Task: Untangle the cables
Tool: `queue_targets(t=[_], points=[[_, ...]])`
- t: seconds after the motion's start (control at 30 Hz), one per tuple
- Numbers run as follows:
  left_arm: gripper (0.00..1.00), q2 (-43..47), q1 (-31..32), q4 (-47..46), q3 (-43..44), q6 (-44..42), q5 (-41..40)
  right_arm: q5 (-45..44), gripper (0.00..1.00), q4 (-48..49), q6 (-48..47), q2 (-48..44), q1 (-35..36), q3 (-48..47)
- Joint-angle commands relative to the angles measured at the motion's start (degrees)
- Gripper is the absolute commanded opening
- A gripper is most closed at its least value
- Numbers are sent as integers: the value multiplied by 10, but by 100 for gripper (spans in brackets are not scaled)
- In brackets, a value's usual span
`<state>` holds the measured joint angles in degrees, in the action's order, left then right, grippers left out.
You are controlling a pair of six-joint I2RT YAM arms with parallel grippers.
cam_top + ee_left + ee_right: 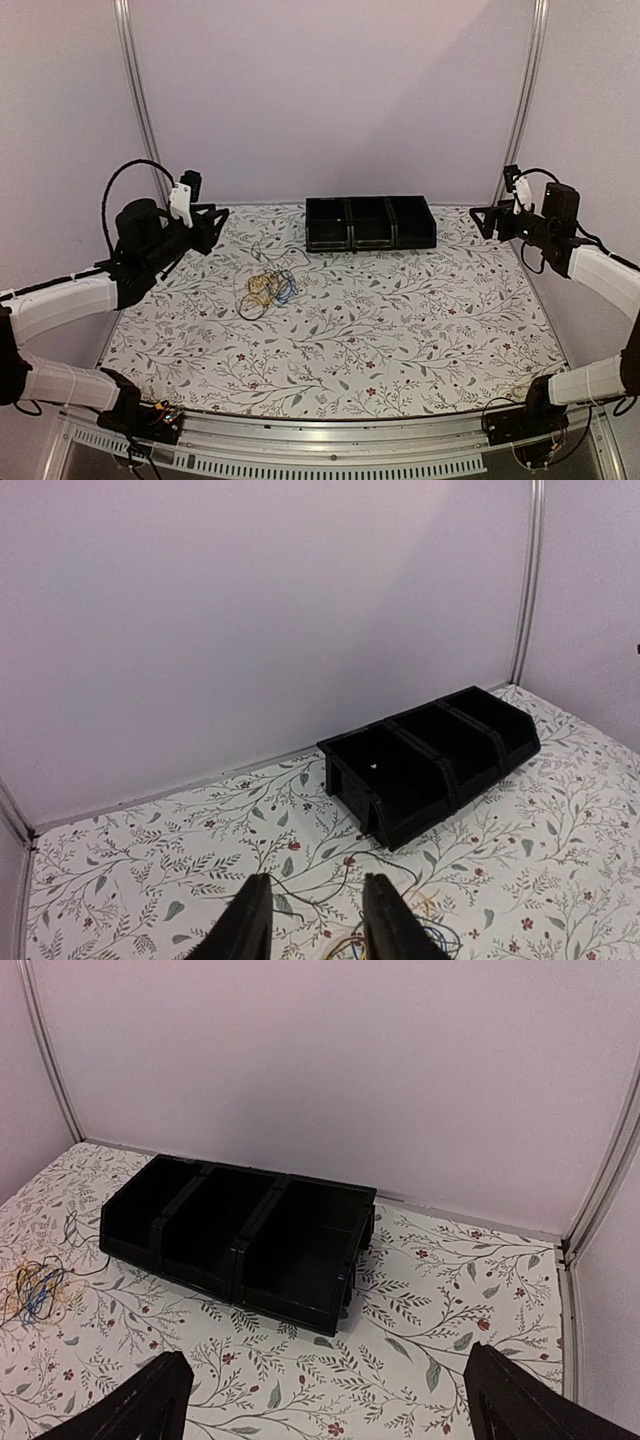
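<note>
The cables [268, 290] lie in one loose tangle of yellow-orange, blue, dark and whitish loops on the flowered tablecloth, left of centre. My left gripper [214, 226] hangs in the air behind and left of them. In the left wrist view its fingers [250, 925] stand a narrow gap apart with nothing between them, and the cables [425, 935] show just below and to the right. My right gripper [484, 218] is raised at the far right, well away from the tangle. It is wide open [325, 1395] and empty, with the cables [35, 1290] at the left edge.
A black bin with three compartments [370, 222] stands at the back centre, also seen as the black bin [430, 760] and the black bin [240, 1230]. A thin dark strand runs from the tangle toward it. Pale walls and metal posts [140, 110] close in the table.
</note>
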<state>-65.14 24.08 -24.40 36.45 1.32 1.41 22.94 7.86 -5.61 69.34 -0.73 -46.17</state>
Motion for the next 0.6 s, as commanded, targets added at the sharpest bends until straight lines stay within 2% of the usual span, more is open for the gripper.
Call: queue_targets(t=[0.0,0.07,0.13,0.27,0.43,0.57], points=[[76,-45,6,55,36,41,27,101,99,-22,-103,-7,-2,39],[85,-70,6,106,67,55,-8,132,99,-29,-144,-11,-2,50],[88,-103,6,158,104,68,-52,160,99,-41,-163,-12,-2,49],[93,-158,6,260,159,110,-74,184,99,-78,-199,-5,-2,34],[93,-175,12,314,162,183,-122,208,96,-106,-225,-8,-3,33],[91,-202,12,335,165,236,-115,218,95,-111,-233,-14,-2,35]])
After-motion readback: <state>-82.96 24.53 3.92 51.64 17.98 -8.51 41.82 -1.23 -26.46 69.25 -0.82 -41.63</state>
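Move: The cable tangle lies below the left hand, about 5 cm ahead, 7 cm to its right and 26 cm down. The dark cable's loose loop is some 15 cm ahead of that hand and 2 cm right; the black tray's middle is about 23 cm ahead and 40 cm right. From the right hand, the tangle is roughly 58 cm left, 1 cm ahead and 25 cm down, the tray's middle 20 cm ahead and 25 cm left. The left hand sinks about 11 cm towards the cable tangle, easing some 4 cm forward on the way, while its nearly shut fingers spread almost fully and the wrist tips them some 30 degrees down and swings a little counter-clockwise. Still wide open and empty, the right hand drops about 5 cm as it draws back and to the left by about as much each, turning counter-clockwise to face more towards the tangle, and neither hand touches anything yet. ##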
